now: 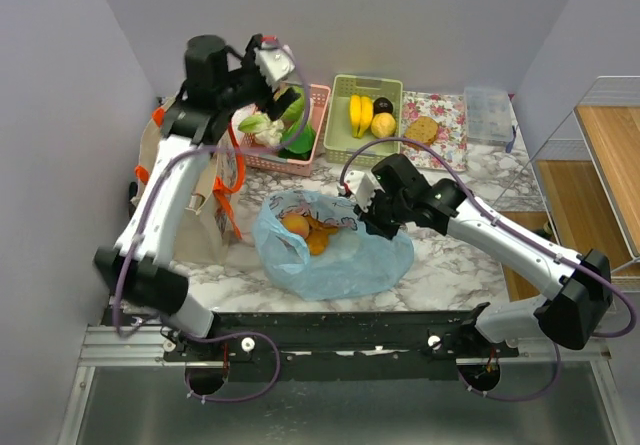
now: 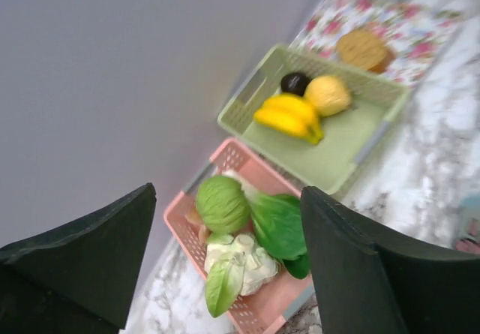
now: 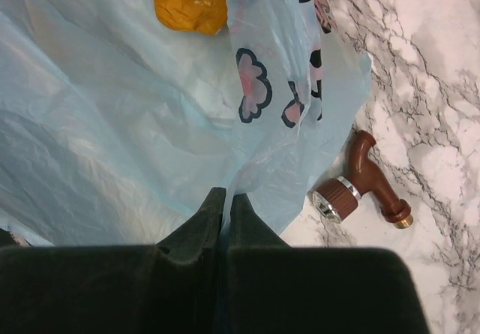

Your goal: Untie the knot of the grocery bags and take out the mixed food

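The light blue grocery bag (image 1: 335,250) lies crumpled on the marble table, its mouth facing left. Orange and peach-coloured food (image 1: 305,233) shows inside it. My right gripper (image 1: 362,215) is shut on a fold of the bag's thin plastic (image 3: 112,124), pinched between its fingertips (image 3: 227,195). An orange piece (image 3: 184,4) shows through the bag beyond them. My left gripper (image 1: 290,100) hangs open and holds nothing above the pink basket (image 1: 318,93). Between its fingers (image 2: 229,199) I see a round green cabbage (image 2: 222,203) lying in that basket (image 2: 187,236). The knot is not in view.
A cauliflower (image 2: 244,259) and a leafy green (image 2: 281,225) share the pink basket. A green basket (image 1: 340,90) holds bananas (image 1: 360,115). Bread (image 1: 423,129) lies on a floral mat. A beige tote (image 1: 215,215) stands at the left. A brown tap-shaped toy (image 3: 364,188) lies beside the bag.
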`<state>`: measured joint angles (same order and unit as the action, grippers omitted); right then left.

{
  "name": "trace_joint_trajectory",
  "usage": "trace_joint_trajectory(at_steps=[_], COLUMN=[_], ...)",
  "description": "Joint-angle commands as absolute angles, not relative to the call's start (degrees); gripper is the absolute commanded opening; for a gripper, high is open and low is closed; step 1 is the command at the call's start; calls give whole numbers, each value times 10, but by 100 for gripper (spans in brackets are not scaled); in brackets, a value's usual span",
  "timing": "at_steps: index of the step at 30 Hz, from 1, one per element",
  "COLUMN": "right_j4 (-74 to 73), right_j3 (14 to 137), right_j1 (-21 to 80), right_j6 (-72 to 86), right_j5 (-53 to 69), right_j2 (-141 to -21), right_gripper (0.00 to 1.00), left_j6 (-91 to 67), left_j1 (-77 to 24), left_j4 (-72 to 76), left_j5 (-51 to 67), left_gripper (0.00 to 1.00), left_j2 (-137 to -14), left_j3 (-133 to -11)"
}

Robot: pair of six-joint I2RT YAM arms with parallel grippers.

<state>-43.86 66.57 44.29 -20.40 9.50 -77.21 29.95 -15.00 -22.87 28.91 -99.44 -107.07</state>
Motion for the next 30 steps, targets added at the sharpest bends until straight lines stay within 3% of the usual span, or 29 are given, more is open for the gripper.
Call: trace_joint_trajectory(at_steps=[1, 7, 11, 14, 20, 22, 30], right_j4=[-407, -395, -388, -386, -390, -388, -387], right_j3=[690, 708, 723, 725, 720, 717, 696], right_j1=[444, 441, 440, 440, 440, 440, 435], right_j6=[-164, -111, -78, -75, -78, -78, -81], right_j5=[133, 159, 191, 199, 208, 206, 191], right_j2=[-773, -766, -770, -775, -771, -766, -746], right_gripper=[1, 1, 1, 1, 1, 1, 1], left_j6=[433, 612, 640, 633, 520, 555, 617], left_j1=[-189, -281, -390, -460, -476, -465, -371], left_j4=[-319, -492, -476, -410, -383, -397, -253], left_j5=[503, 502, 430, 339, 249, 219, 172], left_gripper=[73, 46, 41, 41, 35, 30, 34], left_j2=[-746, -527, -470, -493, -643, -665, -650], left_j3=[-921, -752, -648, -595, -649, -615, -432])
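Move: The peach lies in the open grocery bag some 22 cm back from the left hand, about 4 cm to its right and 30 cm below. The orange food lump sits about 5 cm right of the peach and 4 cm nearer the base; the bag's middle is about 10 cm right of it and 6 cm back. The pink basket is some 9 cm ahead of the left hand and 28 cm below. From the right hand the peach is about 19 cm left, 4 cm ahead, 9 cm below. Over the peach in the bag comes the left hand: it swings back from the pink basket about 35 cm, rising first, then drops steeply and eases forward again, turning its fingers from outward to down-and-right and half closing them. The right hand keeps its pinch on the bag's rim, shifting it roughly 4 cm left and 4 cm up with a slight roll. ##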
